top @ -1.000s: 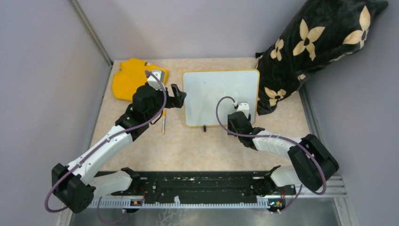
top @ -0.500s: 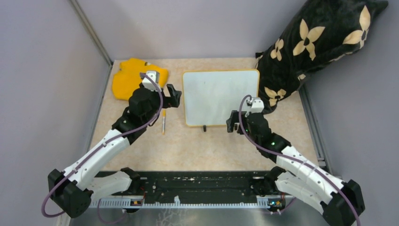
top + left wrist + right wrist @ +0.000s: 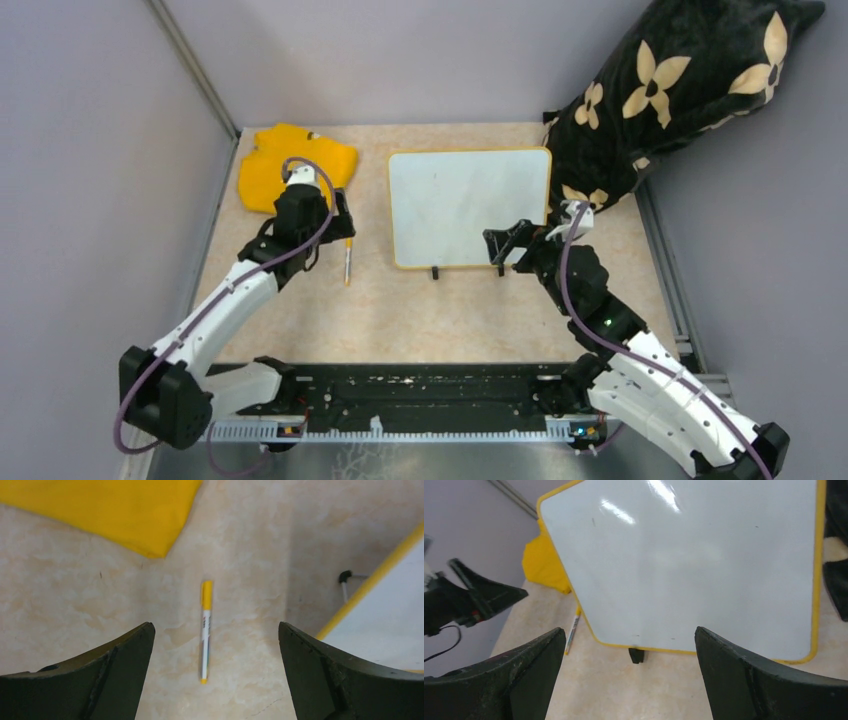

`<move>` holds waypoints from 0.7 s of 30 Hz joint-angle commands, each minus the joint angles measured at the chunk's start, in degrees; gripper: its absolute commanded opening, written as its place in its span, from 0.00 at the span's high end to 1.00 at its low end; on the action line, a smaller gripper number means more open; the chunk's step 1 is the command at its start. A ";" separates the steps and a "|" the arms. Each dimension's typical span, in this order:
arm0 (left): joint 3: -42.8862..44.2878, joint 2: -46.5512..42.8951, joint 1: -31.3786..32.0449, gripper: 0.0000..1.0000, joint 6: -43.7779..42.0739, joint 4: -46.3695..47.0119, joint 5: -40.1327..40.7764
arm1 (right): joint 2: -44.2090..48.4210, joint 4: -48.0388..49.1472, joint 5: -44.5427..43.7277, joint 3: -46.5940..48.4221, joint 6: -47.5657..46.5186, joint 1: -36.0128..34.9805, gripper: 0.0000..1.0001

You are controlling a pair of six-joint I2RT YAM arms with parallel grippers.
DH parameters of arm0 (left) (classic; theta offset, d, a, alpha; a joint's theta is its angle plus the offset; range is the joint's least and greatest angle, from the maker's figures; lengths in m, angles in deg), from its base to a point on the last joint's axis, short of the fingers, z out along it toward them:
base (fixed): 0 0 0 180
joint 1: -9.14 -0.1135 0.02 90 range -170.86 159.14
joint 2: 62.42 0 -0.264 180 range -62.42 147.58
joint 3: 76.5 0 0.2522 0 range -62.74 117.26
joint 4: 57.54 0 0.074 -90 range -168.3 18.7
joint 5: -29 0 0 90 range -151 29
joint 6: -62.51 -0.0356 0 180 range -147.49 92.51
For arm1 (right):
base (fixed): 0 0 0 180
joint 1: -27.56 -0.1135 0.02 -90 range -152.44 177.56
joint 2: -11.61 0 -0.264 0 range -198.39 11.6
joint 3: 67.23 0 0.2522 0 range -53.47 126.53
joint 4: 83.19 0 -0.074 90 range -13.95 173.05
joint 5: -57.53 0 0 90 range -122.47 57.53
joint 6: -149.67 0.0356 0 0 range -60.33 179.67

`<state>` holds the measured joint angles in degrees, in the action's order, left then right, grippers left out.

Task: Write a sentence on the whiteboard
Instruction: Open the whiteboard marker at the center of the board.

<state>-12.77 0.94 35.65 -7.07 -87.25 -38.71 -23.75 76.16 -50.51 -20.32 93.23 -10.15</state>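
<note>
The whiteboard (image 3: 470,208) stands tilted at mid-table on black clip feet (image 3: 636,655), yellow-rimmed. Its white face (image 3: 684,565) is blank apart from glare, and no sentence is in view. A white marker with a yellow cap (image 3: 348,262) lies on the table left of the board. My left gripper (image 3: 338,222) hangs open above the marker, which shows between its fingers in the left wrist view (image 3: 205,630). The left gripper (image 3: 216,627) holds nothing. My right gripper (image 3: 505,245) is open and empty just off the board's near right corner, facing it (image 3: 630,630).
A yellow cloth (image 3: 290,165) lies at the back left, close behind the left gripper. A black cushion with cream flowers (image 3: 680,90) leans against the board's right edge. Grey walls close in the table on the left and at the back.
My right gripper has risen at the board's near right corner and opened wide. My left gripper has swung left from the board's edge to above the marker.
</note>
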 commanded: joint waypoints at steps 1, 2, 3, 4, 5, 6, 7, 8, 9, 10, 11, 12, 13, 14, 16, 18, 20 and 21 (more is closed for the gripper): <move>-0.82 5.25 -7.33 0.01 2.49 -9.01 -15.35 | 0.85 8.47 8.04 1.00 -2.98 -0.42 0.01; -0.63 6.49 -7.65 0.01 2.51 -9.39 -15.99 | 1.18 9.69 9.59 0.54 -3.49 -0.43 0.01; -0.40 7.66 -7.69 0.01 2.12 -9.28 -16.78 | 1.50 11.03 10.92 0.21 -3.84 -0.36 0.01; 0.00 8.77 -7.69 0.01 1.86 -8.92 -17.59 | 1.82 11.77 11.89 -0.09 -4.19 -0.37 0.01; 0.58 9.93 -7.69 0.01 1.85 -8.89 -18.02 | 1.93 12.09 12.76 -0.24 -4.54 -0.41 0.02; 1.35 11.80 -7.69 0.01 1.75 -8.97 -18.29 | 2.04 12.02 13.47 -0.25 -4.81 -0.38 0.02; 2.29 13.35 -7.69 0.01 1.61 -9.30 -18.65 | 2.04 11.77 13.87 -0.27 -4.98 -0.39 0.02; 3.59 14.96 -7.69 0.01 1.32 -9.94 -19.51 | 1.92 11.40 14.17 -0.23 -5.37 -0.43 0.02; 4.82 16.80 -7.69 0.01 0.95 -10.52 -20.94 | 1.73 10.74 14.31 -0.23 -5.85 -0.39 0.02; 6.29 18.65 -7.69 0.01 0.74 -11.47 -23.40 | 1.49 9.97 14.33 -0.08 -6.20 -0.35 0.03; 8.42 20.82 -7.69 0.01 0.80 -14.53 -24.83 | 1.29 9.13 14.35 0.13 -6.66 -0.41 0.03; 10.35 22.71 -7.69 0.01 1.10 -16.58 -25.11 | 1.18 8.37 14.38 0.31 -7.03 -0.41 0.03; 11.84 24.36 -7.70 0.01 1.14 -17.70 -24.71 | 1.17 7.87 14.40 0.34 -7.44 -0.39 0.03; 12.92 25.64 -7.69 0.01 0.86 -18.37 -23.67 | 1.24 7.44 14.30 0.34 -7.58 -0.35 0.03; 13.12 27.32 -7.69 0.01 0.11 -18.64 -20.26 | 1.65 7.13 14.16 -0.03 -7.63 -0.38 0.03; 13.28 28.54 -7.70 0.01 -0.30 -18.70 -18.49 | 2.28 7.00 14.26 -0.41 -7.63 -0.38 0.03; 13.42 29.87 -7.69 0.01 -0.75 -18.64 -18.16 | 2.75 6.98 14.28 -0.74 -7.59 -0.35 0.04; 13.47 30.36 -7.74 0.01 -1.15 -18.43 -18.09 | 2.94 6.98 14.27 -0.84 -7.63 -0.41 0.04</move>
<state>-0.77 29.15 28.02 -6.54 -103.16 -58.60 -22.31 82.04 -37.00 -20.87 86.65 -10.17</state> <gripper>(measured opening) 0.989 0.966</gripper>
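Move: The left hand hovers nearly over the capped marker: the marker's middle is some 19 cm below, about 1 cm back and level with the hand sideways. Around it, the whiteboard's middle stands about 6 cm ahead, 27 cm right and 8 cm below the left hand, and the yellow cloth's middle about 24 cm ahead, 13 cm left and 19 cm below. From the right hand the marker lies roughly 32 cm left, 7 cm ahead and 24 cm down. Downward, quickly at first and then easing, the left hand drops about 13 cm towards the marker, wavering only slightly sideways, while its wrist tips the open fingers some 35 degrees farther down. The right hand, also open and empty, drifts about 3 cm left in front of the whiteboard, rising slightly and easing back while turning a little counter-clockwise. ##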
